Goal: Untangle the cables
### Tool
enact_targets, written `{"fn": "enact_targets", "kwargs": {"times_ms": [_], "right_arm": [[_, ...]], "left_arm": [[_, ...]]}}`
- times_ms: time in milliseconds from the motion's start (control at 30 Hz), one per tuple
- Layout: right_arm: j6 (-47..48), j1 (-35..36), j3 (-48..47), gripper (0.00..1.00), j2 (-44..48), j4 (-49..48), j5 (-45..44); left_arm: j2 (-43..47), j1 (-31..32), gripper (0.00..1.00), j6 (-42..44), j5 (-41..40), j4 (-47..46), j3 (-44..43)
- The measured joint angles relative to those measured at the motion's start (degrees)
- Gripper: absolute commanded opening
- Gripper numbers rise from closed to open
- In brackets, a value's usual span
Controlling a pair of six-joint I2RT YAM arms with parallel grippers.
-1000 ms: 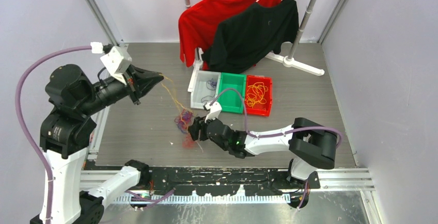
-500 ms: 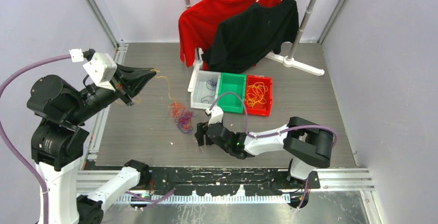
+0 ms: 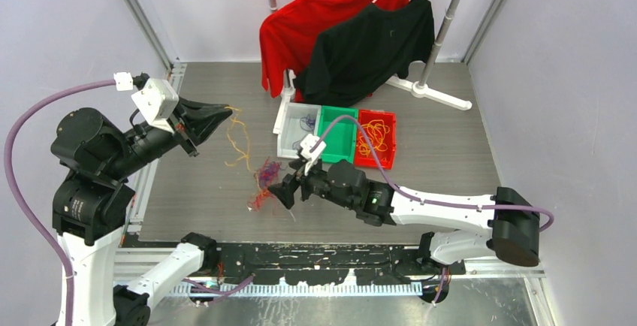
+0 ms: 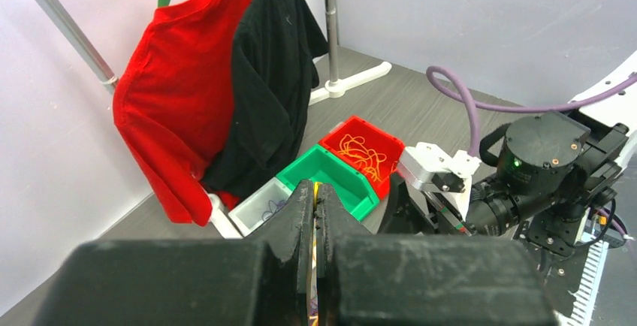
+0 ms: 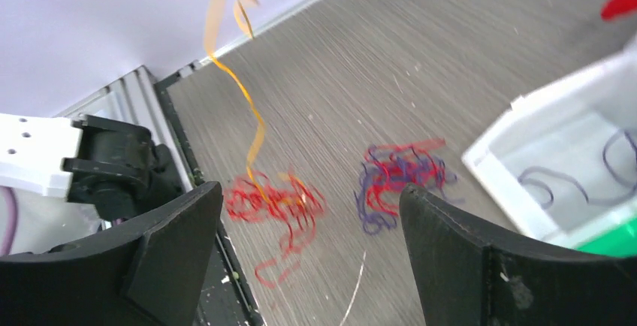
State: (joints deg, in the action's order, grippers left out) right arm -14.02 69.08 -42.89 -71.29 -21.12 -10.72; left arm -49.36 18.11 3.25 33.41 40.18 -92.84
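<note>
A yellow-orange cable [image 3: 239, 140] hangs from my left gripper [image 3: 224, 109], which is shut on it above the left of the table. In the left wrist view the yellow strand [image 4: 316, 188] shows between the closed jaws of the left gripper [image 4: 315, 194]. Below it on the table lie a purple-and-red tangle [image 3: 268, 170] and a dark red bunch [image 3: 259, 199]. My right gripper [image 3: 283, 191] hovers just right of them, open and holding nothing. In the right wrist view the right gripper [image 5: 312, 194] frames the red bunch [image 5: 279, 207] and the purple-red tangle [image 5: 396, 179], and the orange strand [image 5: 239, 89] rises from the red bunch.
Three bins stand in a row behind the tangle: white [image 3: 289, 144] with purple wires, green [image 3: 336, 136], and red [image 3: 390, 146] with orange wires. A red shirt [image 3: 297, 29] and a black shirt [image 3: 368, 44] hang on a rack at the back. Walls close in on both sides.
My right gripper has opened and let go of the tangle, its arm rising. The left gripper still holds the yellow-orange cable above the purple and red bunches.
</note>
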Motion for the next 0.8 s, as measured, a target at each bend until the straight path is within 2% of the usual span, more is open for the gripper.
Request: {"fn": "enact_targets", "kwargs": {"times_ms": [267,500,800], "right_arm": [[7.87,0.0,-12.07,0.91,-5.68,3.19,7.72],[9.44,-0.44,-17.0,0.77,-12.94,3.43,8.5],[8.5,-1.57,-16.57,0.61,-14.4,2.62,8.9]], "left_arm": [[0.0,0.0,0.0,-2.58,2.47,-0.02,-0.02],[0.0,0.0,0.0,-5.07,5.35,0.0,-0.09],[-0.26,0.0,0.0,-8.63,8.57,-0.17,-2.71]]}}
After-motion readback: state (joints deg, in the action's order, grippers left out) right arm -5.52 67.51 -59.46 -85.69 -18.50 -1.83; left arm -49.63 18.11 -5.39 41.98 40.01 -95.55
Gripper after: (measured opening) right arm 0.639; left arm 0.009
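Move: The orange cable strand that dangles from my shut left gripper hangs about 8 cm to the left of my open right hand, level with it fore and aft and at its height. The red tangle on the strand's lower end is some 7 cm left and 12 cm below; the purple tangle lies roughly 13 cm ahead, 5 cm left, 22 cm down. From my left hand the strand hangs straight below, about 26 cm down at the spot I aim for. I swing my right hand about 6.5 cm left towards the hanging orange strand, arcing up nearly 5 cm and sinking back about 3, the fingertips tipping up and turning a little counter-clockwise while the fingers close from wide open to about two-thirds. My left hand keeps its pinch on the cable and draws back some 3.5 cm, easing right and up with a slight clockwise turn. ##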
